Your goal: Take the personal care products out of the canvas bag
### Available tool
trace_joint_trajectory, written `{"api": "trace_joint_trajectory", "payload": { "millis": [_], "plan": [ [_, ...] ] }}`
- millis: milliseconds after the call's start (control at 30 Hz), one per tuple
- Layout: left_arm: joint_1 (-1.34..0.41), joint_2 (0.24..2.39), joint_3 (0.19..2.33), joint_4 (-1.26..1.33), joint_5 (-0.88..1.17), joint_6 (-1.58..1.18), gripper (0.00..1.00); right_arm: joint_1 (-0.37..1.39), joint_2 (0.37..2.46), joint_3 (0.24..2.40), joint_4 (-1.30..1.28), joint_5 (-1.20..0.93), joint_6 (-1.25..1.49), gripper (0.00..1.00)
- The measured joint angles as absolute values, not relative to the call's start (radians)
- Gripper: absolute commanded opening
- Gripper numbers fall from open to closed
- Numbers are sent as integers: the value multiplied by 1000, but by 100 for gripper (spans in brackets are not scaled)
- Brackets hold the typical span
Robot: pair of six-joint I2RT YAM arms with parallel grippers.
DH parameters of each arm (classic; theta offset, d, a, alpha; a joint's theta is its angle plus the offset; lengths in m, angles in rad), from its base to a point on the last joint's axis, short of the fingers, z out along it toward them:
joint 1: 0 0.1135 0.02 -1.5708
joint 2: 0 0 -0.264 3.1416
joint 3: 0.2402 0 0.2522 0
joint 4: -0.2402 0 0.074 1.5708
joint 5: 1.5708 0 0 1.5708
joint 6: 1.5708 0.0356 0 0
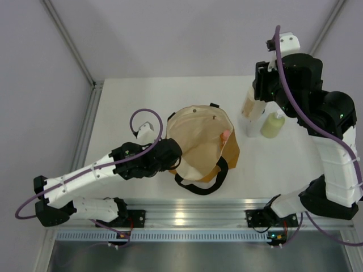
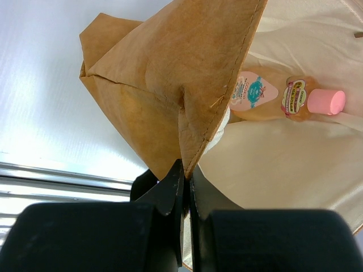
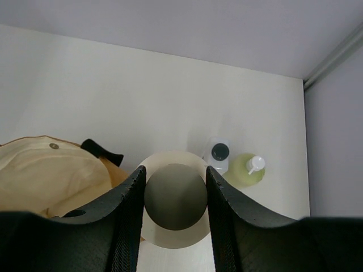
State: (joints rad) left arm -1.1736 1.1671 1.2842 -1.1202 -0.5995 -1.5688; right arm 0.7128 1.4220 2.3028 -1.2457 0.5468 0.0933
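Observation:
The canvas bag (image 1: 198,148) lies open in the middle of the table, cream lining up (image 2: 283,164). My left gripper (image 1: 174,164) is shut on the bag's near-left rim (image 2: 187,147), fingers pinching the tan cloth. A slim orange bottle with a pink cap (image 2: 278,97) lies inside the bag (image 1: 225,136). My right gripper (image 1: 257,97) is shut on the beige wide-topped bottle (image 3: 174,195), at the back right, held upright. Whether its base touches the table I cannot tell. Just beside it stand the whitish dark-capped bottle (image 3: 219,152) and the yellow-green bottle (image 3: 247,170).
A black loop handle (image 1: 201,184) hangs off the bag's near side, another (image 3: 102,151) at its far side. The metal rail (image 1: 187,218) runs along the table's near edge. Grey walls close in behind and at the right (image 3: 334,141).

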Motion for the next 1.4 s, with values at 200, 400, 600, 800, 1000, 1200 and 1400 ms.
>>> {"api": "trace_joint_trajectory", "payload": {
  "millis": [200,400,600,800,1000,1200,1400],
  "plan": [
    [-1174,1168,1284,-1120,-599,-1568,0,595,1295,2048,-1188,538,96,0],
    [-1174,1168,1284,-1120,-599,-1568,0,461,1173,1702,-1074,500,108,0],
    [-1174,1168,1284,-1120,-599,-1568,0,346,1071,1378,-897,445,128,0],
    [-1174,1168,1284,-1120,-599,-1567,0,316,949,1088,-702,428,134,0],
    [-1174,1168,1284,-1120,-598,-1567,0,271,880,900,-551,409,151,0],
    [-1174,1168,1284,-1120,-597,-1565,0,214,876,813,-468,397,162,0],
    [-1174,1167,1284,-1120,-597,-1560,0,125,880,791,-380,397,161,0]
  ]
}}
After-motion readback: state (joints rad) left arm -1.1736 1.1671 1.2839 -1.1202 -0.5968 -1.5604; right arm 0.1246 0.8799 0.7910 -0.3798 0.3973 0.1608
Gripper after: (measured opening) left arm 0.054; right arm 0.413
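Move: The right hand, gripping the cream bottle by its top, is bound for bare table just short of the green pump bottle: about 15 cm to its right, 3 cm ahead and some 45 cm below. The green bottle stands roughly 11 cm ahead and 16 right, the white bottle 10 ahead and 8 right; the canvas bag's middle is 2 ahead and 15 left. From the left hand that spot is about 14 cm ahead, 39 right. Still pinching the cream bottle by its top, the right hand lowers it about 27 cm towards the open table on the robot's near side of the green bottle. It carries the bottle some 15 cm to the right as well, turning clockwise about 25 degrees; the descent levels off before a last stretch right and slightly forward, fingers never opening. ##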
